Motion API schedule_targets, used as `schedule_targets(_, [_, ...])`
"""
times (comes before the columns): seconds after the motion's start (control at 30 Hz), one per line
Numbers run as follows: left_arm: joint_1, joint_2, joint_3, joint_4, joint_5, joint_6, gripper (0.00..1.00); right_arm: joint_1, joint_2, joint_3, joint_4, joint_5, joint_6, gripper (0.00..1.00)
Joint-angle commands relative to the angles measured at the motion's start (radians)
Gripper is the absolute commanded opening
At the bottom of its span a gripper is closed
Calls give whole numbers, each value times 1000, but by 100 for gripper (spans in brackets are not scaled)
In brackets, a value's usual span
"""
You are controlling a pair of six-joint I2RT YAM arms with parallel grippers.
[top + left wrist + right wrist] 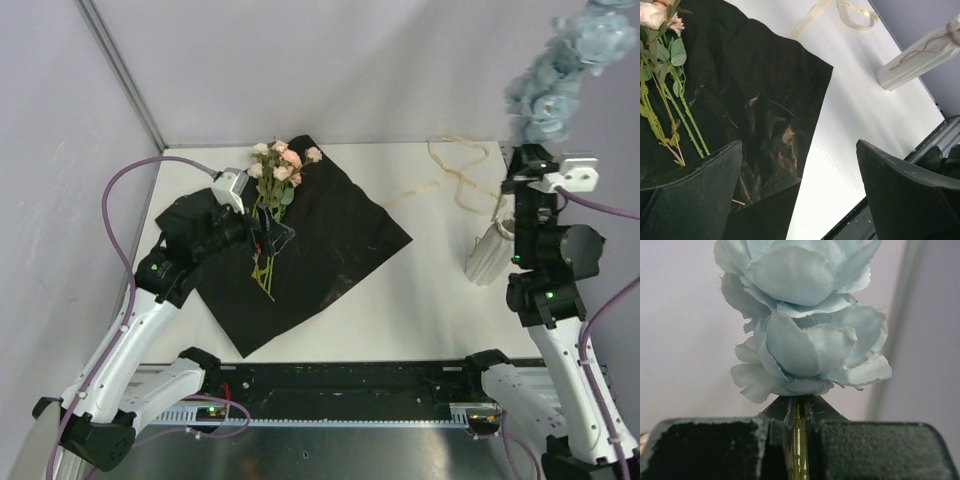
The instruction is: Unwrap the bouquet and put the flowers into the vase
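Note:
The bouquet lies unwrapped: its black paper (pixel 330 250) (pixel 765 90) is spread flat on the table. Peach-pink and cream flowers (pixel 278 170) (pixel 670 75) rest on the paper's far left part, stems pointing toward me. My left gripper (pixel 270 240) (pixel 799 150) hovers open above the table beside the stems, holding nothing. My right gripper (pixel 528 165) (pixel 797 425) is raised and shut on the green stem of a pale blue flower spray (pixel 570 70) (pixel 800 320) that stands upright above it. The cream ribbed vase (pixel 488 255) (pixel 917 57) stands beside the right arm, partly hidden by it.
A loose cream ribbon (pixel 455 175) (pixel 850 12) curls on the white table behind the vase. Grey walls close the table's back and sides. A black rail (pixel 350 385) runs along the near edge between the arm bases.

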Motion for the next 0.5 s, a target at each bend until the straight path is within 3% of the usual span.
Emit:
schedule_targets(0.0, [-6, -4, 2, -3, -70, 25, 100, -201, -29, 48, -12, -105, -15, 0])
schedule_targets(0.2, [-4, 1, 7, -19, -130, 31, 100, -456, -9, 76, 2, -224, 147, 0])
schedule_targets(0.47, [-5, 4, 7, -26, -148, 33, 100, -521, 18, 52, -61, -269, 260, 0])
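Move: The right hand, holding the blue flowers by their stems high over the table, is bound for the vase, which stands about 10 cm to its right and 5 cm farther out, its middle some 40 cm below the hand. The cream ribbon lies on the table roughly 32 cm ahead of that hand and 8 cm to its right, 50 cm down. From the left hand the vase is about 50 cm to the right, 9 cm ahead and 18 cm lower. Keeping its shut grip on the stems, with the blooms above the fingers, the right hand sweeps about 10 cm to its right at almost level height, fast at first and then braking to a near stop, turning clockwise by some 15 degrees so that the hanging stems come over towards the vase mouth. Meanwhile the empty left hand, fingers still wide open, eases about 2 cm left and slightly forward above the black wrap, turning a little counter-clockwise. ##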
